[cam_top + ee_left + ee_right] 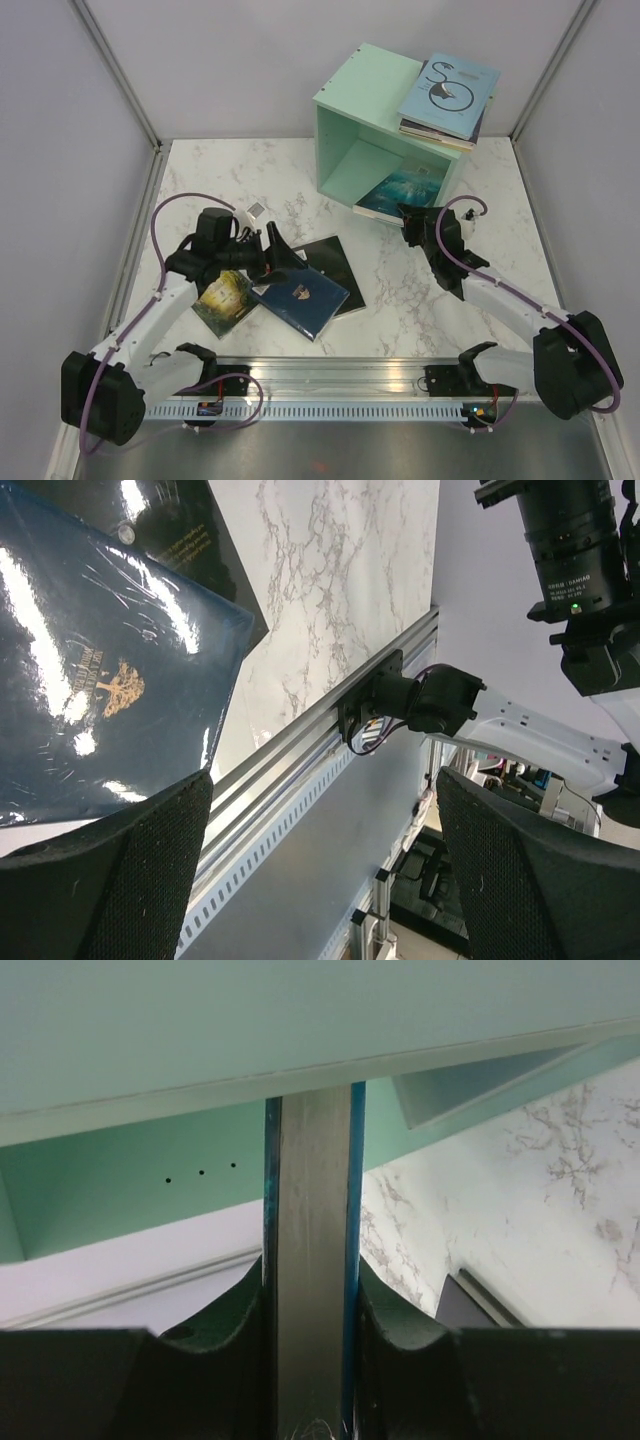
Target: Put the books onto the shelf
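Note:
The shelf point(360, 110) is a mint-green box at the back right, its open face toward the arms. My right gripper point(410, 218) is shut on the near edge of an icy blue book point(398, 188) that lies partly inside the opening. In the right wrist view the book's page edge point(310, 1210) stands clamped between the pads, just under the shelf's point(150, 1190) edge. My left gripper point(282, 255) hangs open over a navy book point(303, 296), holding nothing. A black book point(335, 262) lies beneath the navy one, and a green-gold book point(225, 300) sits left of it.
A light blue book with a black swirl point(450, 88) tops a small stack on the shelf's roof. A small white part is mounted on the left arm's wrist. A slotted metal rail point(340, 395) runs along the near edge. Grey walls enclose the marble table point(400, 290).

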`<state>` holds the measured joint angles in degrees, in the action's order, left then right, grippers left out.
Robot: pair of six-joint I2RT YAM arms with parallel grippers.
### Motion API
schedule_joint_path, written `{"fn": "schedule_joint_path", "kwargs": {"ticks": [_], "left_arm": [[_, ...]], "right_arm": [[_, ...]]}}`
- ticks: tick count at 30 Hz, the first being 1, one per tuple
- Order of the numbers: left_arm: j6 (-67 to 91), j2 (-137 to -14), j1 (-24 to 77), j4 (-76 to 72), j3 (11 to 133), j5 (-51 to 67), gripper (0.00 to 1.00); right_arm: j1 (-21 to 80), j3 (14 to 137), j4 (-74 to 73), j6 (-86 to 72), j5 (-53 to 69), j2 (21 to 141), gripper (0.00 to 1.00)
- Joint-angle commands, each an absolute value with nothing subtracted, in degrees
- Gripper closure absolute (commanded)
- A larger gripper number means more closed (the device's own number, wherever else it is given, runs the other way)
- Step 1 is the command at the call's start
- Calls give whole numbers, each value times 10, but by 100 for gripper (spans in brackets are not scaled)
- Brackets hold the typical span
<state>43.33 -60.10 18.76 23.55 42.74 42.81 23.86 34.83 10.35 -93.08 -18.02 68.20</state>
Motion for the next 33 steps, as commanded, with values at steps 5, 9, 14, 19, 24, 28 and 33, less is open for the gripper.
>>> {"fn": "schedule_joint_path", "kwargs": {"ticks": [5,9,14,19,24,28,33], "left_arm": [[413,-556,187,214,394,466,7],[413,-534,188,214,371,473,7],[415,-510,187,214,349,476,7],[411,-507,187,214,339,481,8],[406,-518,187,214,342,483,8],[403,-528,188,214,342,483,9],[401,-531,188,214,338,479,9]], "right_arm": [[246,378,215,-974,-303,723,100],[246,353,247,-1026,-317,757,100],[247,322,222,-1070,-287,750,48],[247,285,157,-1105,-287,688,36],[248,244,114,-1113,-278,628,31],[248,212,117,-1114,-239,615,27],[248,188,119,-1094,-208,607,27]]}}
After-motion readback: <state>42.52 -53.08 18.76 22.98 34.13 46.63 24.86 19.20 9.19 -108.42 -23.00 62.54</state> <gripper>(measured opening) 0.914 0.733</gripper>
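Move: The right hand already grips the teal book by its near edge, with the book's middle about 9 cm ahead and 2 cm left. The shelf it is going into has its middle roughly 16 cm ahead, 2 cm left and 4 cm lower. A pale book sits low inside, some 11 cm ahead and 5 cm right; the stack on top lies about 16 cm ahead, 6 cm right and 14 cm higher. From the left hand the shelf is roughly 28 cm ahead and 21 cm right. Down about 3 cm and slightly forward, the right hand lowers the teal book into the shelf's right part, then opens and lets go. It backs some 7 cm out of the book's near edge while sinking another 5 cm or so and drifting right, the wrist turning about 10 degrees clockwise and tipping down. The open left hand draws back about 4 cm above the dark blue book. ##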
